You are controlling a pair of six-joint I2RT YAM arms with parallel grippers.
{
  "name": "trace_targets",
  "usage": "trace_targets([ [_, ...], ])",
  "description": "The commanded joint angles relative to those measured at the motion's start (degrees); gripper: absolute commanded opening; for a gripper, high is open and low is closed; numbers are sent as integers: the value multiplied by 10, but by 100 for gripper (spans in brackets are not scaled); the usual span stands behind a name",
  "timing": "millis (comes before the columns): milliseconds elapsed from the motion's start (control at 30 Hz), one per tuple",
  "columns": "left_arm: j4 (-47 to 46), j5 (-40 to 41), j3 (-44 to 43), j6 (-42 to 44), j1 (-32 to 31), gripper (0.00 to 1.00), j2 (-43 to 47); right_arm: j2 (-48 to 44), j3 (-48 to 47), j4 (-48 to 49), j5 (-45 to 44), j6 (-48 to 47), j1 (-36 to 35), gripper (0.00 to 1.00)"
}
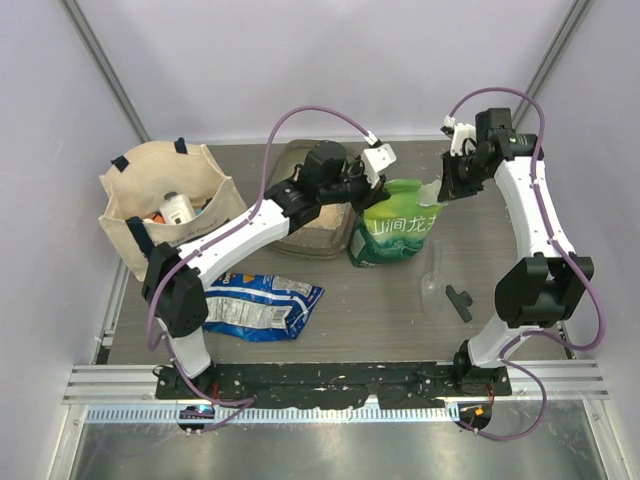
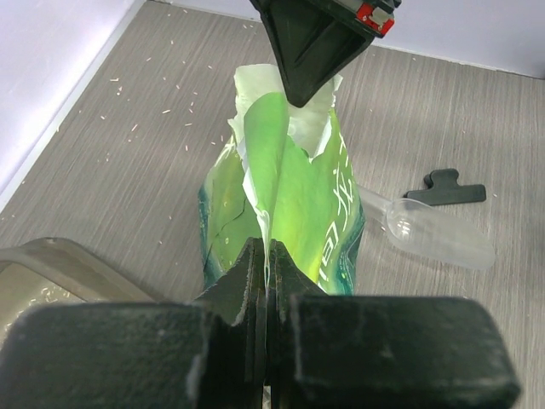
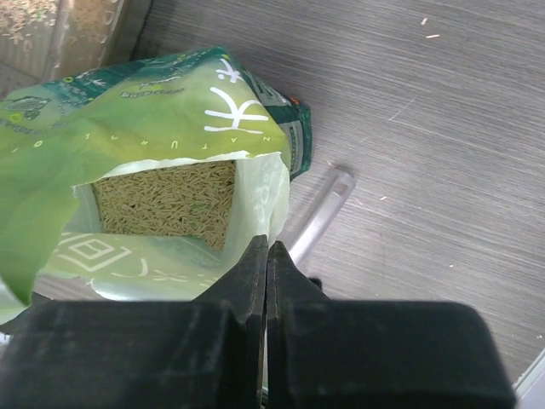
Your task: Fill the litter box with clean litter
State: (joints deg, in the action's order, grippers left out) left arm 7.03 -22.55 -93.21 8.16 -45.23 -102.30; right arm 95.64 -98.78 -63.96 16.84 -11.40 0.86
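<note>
The smoky litter box (image 1: 296,160) lies at the back centre, half hidden by my left arm; some tan litter (image 1: 322,216) lies in it. Its corner (image 2: 60,260) shows in the left wrist view. To its right stands an opened green-and-white bag (image 1: 398,228). My left gripper (image 1: 374,186) (image 2: 267,256) is shut on the bag's left mouth edge. My right gripper (image 1: 445,188) (image 3: 267,249) is shut on the opposite edge. The mouth gapes, and clean litter (image 3: 166,200) shows inside the green bag (image 3: 153,111).
A beige tote bag (image 1: 165,200) with bottles stands at the back left. A blue crinkly packet (image 1: 262,302) lies front left. A clear scoop (image 1: 432,272) (image 2: 434,230) and a black clip (image 1: 460,301) (image 2: 447,187) lie right of the green bag.
</note>
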Motion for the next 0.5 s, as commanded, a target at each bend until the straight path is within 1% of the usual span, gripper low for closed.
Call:
trace_targets([
  [0,-75,-35,0,19,22,0,88,-62,-18,-13,35,9,-1,1],
  [167,-93,-86,19,10,65,0,109,-114,9,-32,68,16,-1,1],
  [300,-91,-106,29,29,75,0,112,-142,65,-42,99,13,-1,1],
  [367,-88,-124,34,34,75,0,112,-151,77,-42,123,12,-1,1],
  [400,-87,-130,35,34,75,0,111,-153,80,-38,142,-2,2,17],
  [467,-83,-151,35,27,75,0,108,-157,78,-36,178,-22,33,49],
])
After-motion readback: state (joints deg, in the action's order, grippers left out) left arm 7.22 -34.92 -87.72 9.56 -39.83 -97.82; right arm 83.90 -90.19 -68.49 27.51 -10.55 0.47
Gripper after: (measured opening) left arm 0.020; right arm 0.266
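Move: Both hands already hold the green litter bag's top rim. The bag's middle lies about 13 cm left, 8 cm back and 10 cm below the right hand, and about 6 cm back, 6 cm right and 16 cm below the left. From the right hand, the scoop is on the table some 22 cm back and 3 cm right, and the litter box about 30 cm left and 2 cm ahead. Right hand draws its rim corner back about 7 cm, then starts opening; left keeps pinching, pulling left 3 cm. ##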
